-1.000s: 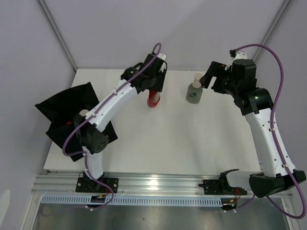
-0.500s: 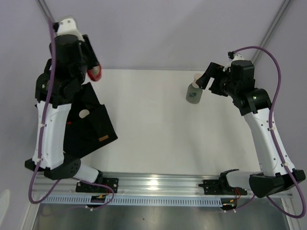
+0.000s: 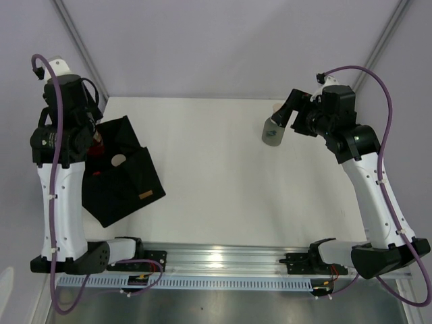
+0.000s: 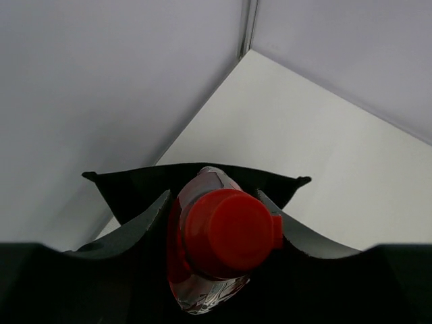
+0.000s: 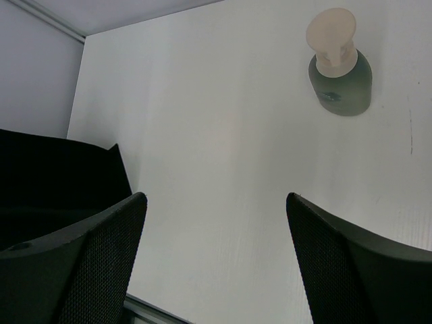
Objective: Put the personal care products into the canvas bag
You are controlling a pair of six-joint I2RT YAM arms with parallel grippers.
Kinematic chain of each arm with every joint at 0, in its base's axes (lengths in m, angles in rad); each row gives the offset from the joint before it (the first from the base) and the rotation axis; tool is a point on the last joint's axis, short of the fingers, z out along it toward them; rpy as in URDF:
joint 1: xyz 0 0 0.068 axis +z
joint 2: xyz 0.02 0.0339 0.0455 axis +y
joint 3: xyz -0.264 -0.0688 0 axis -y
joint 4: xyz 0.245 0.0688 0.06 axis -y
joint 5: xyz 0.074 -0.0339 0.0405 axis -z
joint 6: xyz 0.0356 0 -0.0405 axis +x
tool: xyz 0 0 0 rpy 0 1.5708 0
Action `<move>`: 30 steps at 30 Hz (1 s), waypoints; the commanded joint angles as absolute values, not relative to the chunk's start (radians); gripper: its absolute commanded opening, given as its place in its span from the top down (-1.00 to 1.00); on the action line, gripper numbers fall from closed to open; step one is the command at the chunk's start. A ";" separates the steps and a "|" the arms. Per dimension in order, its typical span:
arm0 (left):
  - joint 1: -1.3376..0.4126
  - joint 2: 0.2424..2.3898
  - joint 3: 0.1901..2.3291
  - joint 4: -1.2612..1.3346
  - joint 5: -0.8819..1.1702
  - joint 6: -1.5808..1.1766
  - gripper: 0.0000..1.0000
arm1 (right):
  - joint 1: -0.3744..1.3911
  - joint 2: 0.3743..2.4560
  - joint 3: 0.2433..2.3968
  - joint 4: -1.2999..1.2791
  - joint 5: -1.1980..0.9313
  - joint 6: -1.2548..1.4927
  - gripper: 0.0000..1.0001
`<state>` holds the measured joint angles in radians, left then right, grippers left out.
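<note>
My left gripper is shut on the red bottle, whose round red end faces the wrist camera. It hangs over the open mouth of the black canvas bag. From above, the left gripper sits at the bag's far left edge, and a sliver of the red bottle shows. A beige bottle's cream cap lies inside the bag. The grey bottle with a pale cap stands at the back right. My right gripper is open just beside it. In the right wrist view the grey bottle stands ahead of the open right gripper.
The bag has a tan label near its front corner. The white table is bounded by grey walls at the back and sides and by a metal rail at the near edge. A corner of the bag shows in the right wrist view.
The left arm has swung from the table's back middle to the far left, carrying the red bottle over the bag. The right gripper has stayed beside the grey bottle.
</note>
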<state>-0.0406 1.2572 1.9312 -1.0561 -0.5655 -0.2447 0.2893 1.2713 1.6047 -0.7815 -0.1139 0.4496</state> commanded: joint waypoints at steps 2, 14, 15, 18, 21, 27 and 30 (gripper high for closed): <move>-0.003 1.241 1.864 -0.879 -0.509 -0.279 0.99 | 0.295 1.250 1.609 -0.781 -0.114 0.446 -0.76; 0.112 1.171 1.454 -0.618 -0.430 -0.285 0.99 | 0.290 1.235 1.605 -0.808 -0.100 0.430 -0.76; 0.130 1.146 1.430 -0.605 -0.410 -0.299 0.99 | 0.291 1.236 1.606 -0.810 -0.100 0.428 -0.76; 0.178 1.117 1.318 -0.525 -0.335 -0.302 0.99 | 0.295 1.239 1.612 -0.818 -0.103 0.426 -0.76; 0.179 1.120 1.263 -0.453 -0.267 -0.287 0.99 | 0.296 1.244 1.615 -0.822 -0.103 0.425 -0.76; 0.179 1.141 1.279 -0.411 -0.222 -0.284 0.99 | 0.298 1.239 1.615 -0.825 -0.097 0.419 -0.75; 0.179 1.150 1.321 -0.413 -0.226 -0.273 0.99 | 0.298 1.239 1.605 -0.819 -0.095 0.417 -0.75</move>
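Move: The left hand holds the red bottle high over the canvas bag, whose middle lies about 5 cm ahead, 1 cm to the right and 25 cm below. The pale cap of a bottle already in the bag is some 3 cm ahead, 4 cm right and 22 cm below. From the right hand the bag lies about 57 cm to the left, roughly level ahead, some 20 cm below. Keeping its grip, the left hand lowers the red bottle about 16 cm and some 6 cm forward into the bag. ##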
